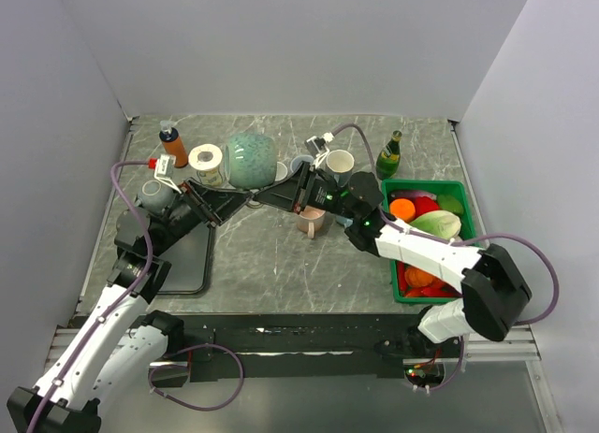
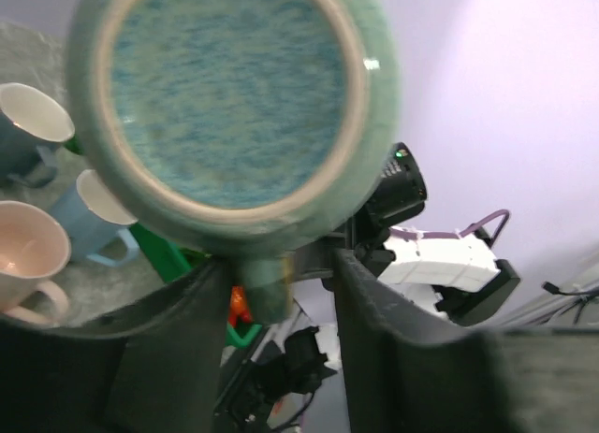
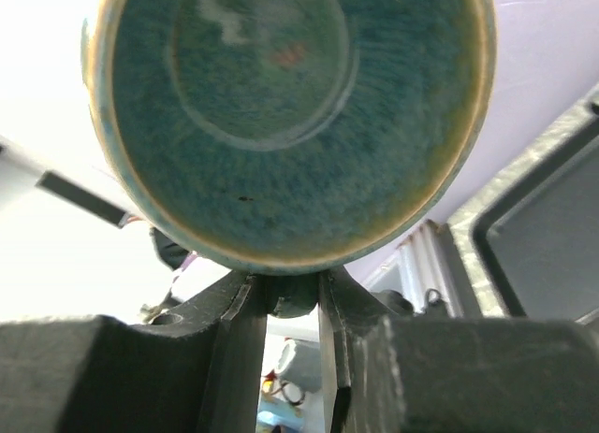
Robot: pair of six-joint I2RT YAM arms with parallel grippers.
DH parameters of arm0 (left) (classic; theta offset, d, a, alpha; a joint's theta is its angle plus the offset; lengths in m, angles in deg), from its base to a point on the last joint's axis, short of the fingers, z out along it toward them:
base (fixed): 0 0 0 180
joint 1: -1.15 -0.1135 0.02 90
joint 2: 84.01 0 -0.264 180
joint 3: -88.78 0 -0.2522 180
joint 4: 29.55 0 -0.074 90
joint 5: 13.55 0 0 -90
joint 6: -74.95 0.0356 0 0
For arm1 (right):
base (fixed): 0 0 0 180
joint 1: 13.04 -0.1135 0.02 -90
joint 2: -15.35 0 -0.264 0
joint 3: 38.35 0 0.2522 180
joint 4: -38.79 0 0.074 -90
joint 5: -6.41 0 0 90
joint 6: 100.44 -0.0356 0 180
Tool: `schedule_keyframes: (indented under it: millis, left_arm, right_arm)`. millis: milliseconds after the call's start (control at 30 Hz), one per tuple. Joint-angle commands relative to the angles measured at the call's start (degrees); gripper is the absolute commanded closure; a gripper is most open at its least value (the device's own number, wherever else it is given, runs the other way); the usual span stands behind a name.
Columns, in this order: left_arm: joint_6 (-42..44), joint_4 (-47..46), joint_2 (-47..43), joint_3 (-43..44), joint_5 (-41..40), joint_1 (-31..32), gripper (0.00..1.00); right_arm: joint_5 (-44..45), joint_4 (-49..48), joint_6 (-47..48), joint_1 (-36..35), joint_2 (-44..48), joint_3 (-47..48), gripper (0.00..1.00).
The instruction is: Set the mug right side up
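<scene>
The mug (image 1: pixel 251 160) is large, glazed green, and hangs on its side above the table at the back middle. The left wrist view faces its base (image 2: pixel 234 106); the right wrist view looks into its mouth (image 3: pixel 290 106). My right gripper (image 1: pixel 267 197) comes from the right and is shut on the mug's handle (image 3: pixel 298 300), which sits pinched between the fingers (image 3: pixel 285 297). My left gripper (image 1: pixel 239 199) comes from the left with its jaws open around the same handle (image 2: pixel 265 288). The handle lies against the left finger, with a gap to the right finger (image 2: pixel 374 302).
A pink mug (image 1: pixel 311 220), a white mug (image 1: pixel 339 162) and a blue mug (image 1: pixel 301 164) stand under and behind the right arm. A green basket (image 1: pixel 388 255) of produce is at the right, with a green bottle (image 1: pixel 389 154) behind it. At the left are a tape roll (image 1: pixel 206 160), an orange bottle (image 1: pixel 173 145) and a black tray (image 1: pixel 192 255).
</scene>
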Motion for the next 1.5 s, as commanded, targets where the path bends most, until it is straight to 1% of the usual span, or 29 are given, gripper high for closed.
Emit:
schedule_keyframes:
  millis: [0, 33, 100, 133, 233, 267, 300, 333, 367, 400, 433, 467, 500, 533, 567, 600, 633, 700, 733, 767, 833, 933, 1033, 1167, 1267, 1300, 1367, 1467]
  left_arm:
    - [6.6, 2.0, -1.4, 5.6, -1.6, 0.3, 0.39]
    - [6.9, 3.3, -1.4, 5.7, -1.2, 0.4, 0.26]
    - [7.8, 4.8, -1.0, 6.5, 0.0, 0.4, 0.17]
    - [8.2, 6.9, -0.9, 6.8, 0.3, 0.5, 0.09]
    - [10.4, 10.3, -0.9, 7.7, -0.4, 0.4, 0.01]
    - [12.1, 14.2, -1.1, 8.8, -2.5, 0.4, 0.01]
    - [13.2, 16.3, -1.2, 9.4, -3.7, 0.4, 0.03]
    - [14.3, 19.0, -1.3, 10.2, -5.3, 0.4, 0.04]
    - [16.3, 24.7, -1.6, 12.1, -9.3, 0.4, 0.04]
    - [17.2, 28.5, -1.7, 13.2, -12.6, 0.4, 0.04]
    - [17.7, 31.8, -1.6, 14.5, -15.9, 0.4, 0.04]
    - [18.8, 35.1, -1.3, 17.1, -22.6, 0.4, 0.04]
    - [19.3, 41.0, -1.1, 18.2, -25.4, 0.4, 0.04]
    - [19.5, 43.3, -1.0, 19.0, -28.2, 0.4, 0.04]
    - [19.1, 46.0, -0.6, 20.5, -31.4, 0.4, 0.04]
    - [18.9, 49.9, -0.2, 21.2, -36.8, 0.4, 0.04]
    - [18.5, 52.0, -0.1, 21.9, -39.6, 0.4, 0.04]
    - [18.0, 55.9, 0.9, 23.4, -44.6, 0.4, 0.04]
    - [17.9, 56.7, 1.2, 23.8, -45.4, 0.5, 0.04]
    - [17.9, 57.3, 1.5, 24.3, -46.0, 0.4, 0.04]
    - [17.9, 58.3, 1.5, 24.6, -47.0, 0.4, 0.04]
    - [18.1, 57.9, 0.9, 24.1, -47.1, 0.4, 0.04]
    - [18.2, 57.7, 0.5, 23.6, -46.8, 0.4, 0.04]
    - [18.1, 57.7, 0.4, 23.4, -46.4, 0.4, 0.04]
    - [18.0, 57.4, 0.7, 23.1, -45.7, 0.4, 0.04]
    - [18.1, 57.3, 0.8, 23.0, -45.6, 0.4, 0.04]
    - [17.9, 57.3, 1.2, 22.9, -45.3, 0.4, 0.04]
    - [17.9, 57.3, 1.7, 22.7, -44.9, 0.4, 0.04]
  right_arm:
    - [4.8, 4.5, 7.8, 0.2, 7.4, 1.5, 1.0]
    - [5.4, 6.6, 9.0, 0.2, 8.1, 1.8, 1.0]
    - [7.1, 10.8, 12.0, 0.1, 10.1, 2.3, 1.0]
    - [7.7, 12.3, 12.9, 0.1, 10.6, 2.6, 1.0]
    - [9.8, 18.9, 16.8, 0.2, 12.5, 4.4, 1.0]
    - [10.4, 20.9, 19.0, 0.0, 12.7, 5.4, 1.0]
    - [11.9, 24.9, 20.5, 0.0, 12.9, 6.0, 1.0]
    - [13.1, 27.8, 22.0, -0.3, 13.4, 6.7, 1.0]
    - [14.8, 30.5, 25.8, -0.5, 13.6, 8.4, 1.0]
    - [19.0, 33.7, 28.3, -2.0, 13.6, 9.6, 1.0]
    - [22.7, 39.7, 30.6, -3.0, 13.3, 10.6, 1.0]
    - [25.9, 41.2, 34.0, -4.1, 13.3, 11.2, 1.0]
    - [28.7, 42.3, 35.4, -6.4, 13.2, 11.2, 1.0]
    - [34.8, 44.2, 36.4, -7.5, 12.4, 11.3, 1.0]
    - [36.9, 45.4, 38.0, -8.5, 11.7, 12.1, 1.0]
    - [39.4, 46.2, 38.6, -9.3, 10.8, 12.5, 1.0]
    - [42.9, 47.0, 38.9, -11.1, 9.0, 12.9, 1.0]
    - [46.3, 48.2, 40.4, -12.6, 6.9, 14.3, 1.0]
    - [48.2, 48.6, 40.7, -14.4, 4.7, 15.0, 1.0]
    - [51.0, 50.5, 41.2, -14.8, 3.4, 16.3, 1.0]
    - [52.8, 52.6, 40.3, -15.6, -0.3, 18.5, 1.0]
    - [51.2, 51.0, 39.2, -15.6, -4.0, 18.7, 1.0]
    - [51.0, 51.7, 38.7, -15.8, -7.6, 20.4, 1.0]
    - [54.1, 50.5, 39.3, -16.1, -10.8, 20.9, 1.0]
    - [58.8, 49.6, 39.1, -16.5, -13.0, 20.7, 1.0]
    - [61.9, 49.2, 38.8, -16.9, -13.8, 20.2, 1.0]
    - [64.2, 50.7, 36.0, -17.2, -14.3, 19.8, 1.0]
    - [69.5, 49.0, 35.1, -19.0, -14.9, 17.5, 1.0]
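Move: The right gripper holds the green mug sideways by its handle, the body about 8 cm ahead. The free table spot for the mug lies some 12 cm ahead, 3 cm left and 27 cm below; the pink mug is some 12 cm right and 2 cm farther out than that spot, the small grey mug 12 cm farther out and 5 cm right of it. From the left gripper, the mug's body is about 8 cm ahead, 2 cm right. Open the left gripper fully to free the handle, then draw it away to its left by about 13 cm, sinking a little, turning counter-clockwise and tipping down. Keep the right fingers pinched on the handle and lower the green mug some 24 cm towards the table beside the pink mug, easing forward and rolling the fingers from pointing left to pointing down. ##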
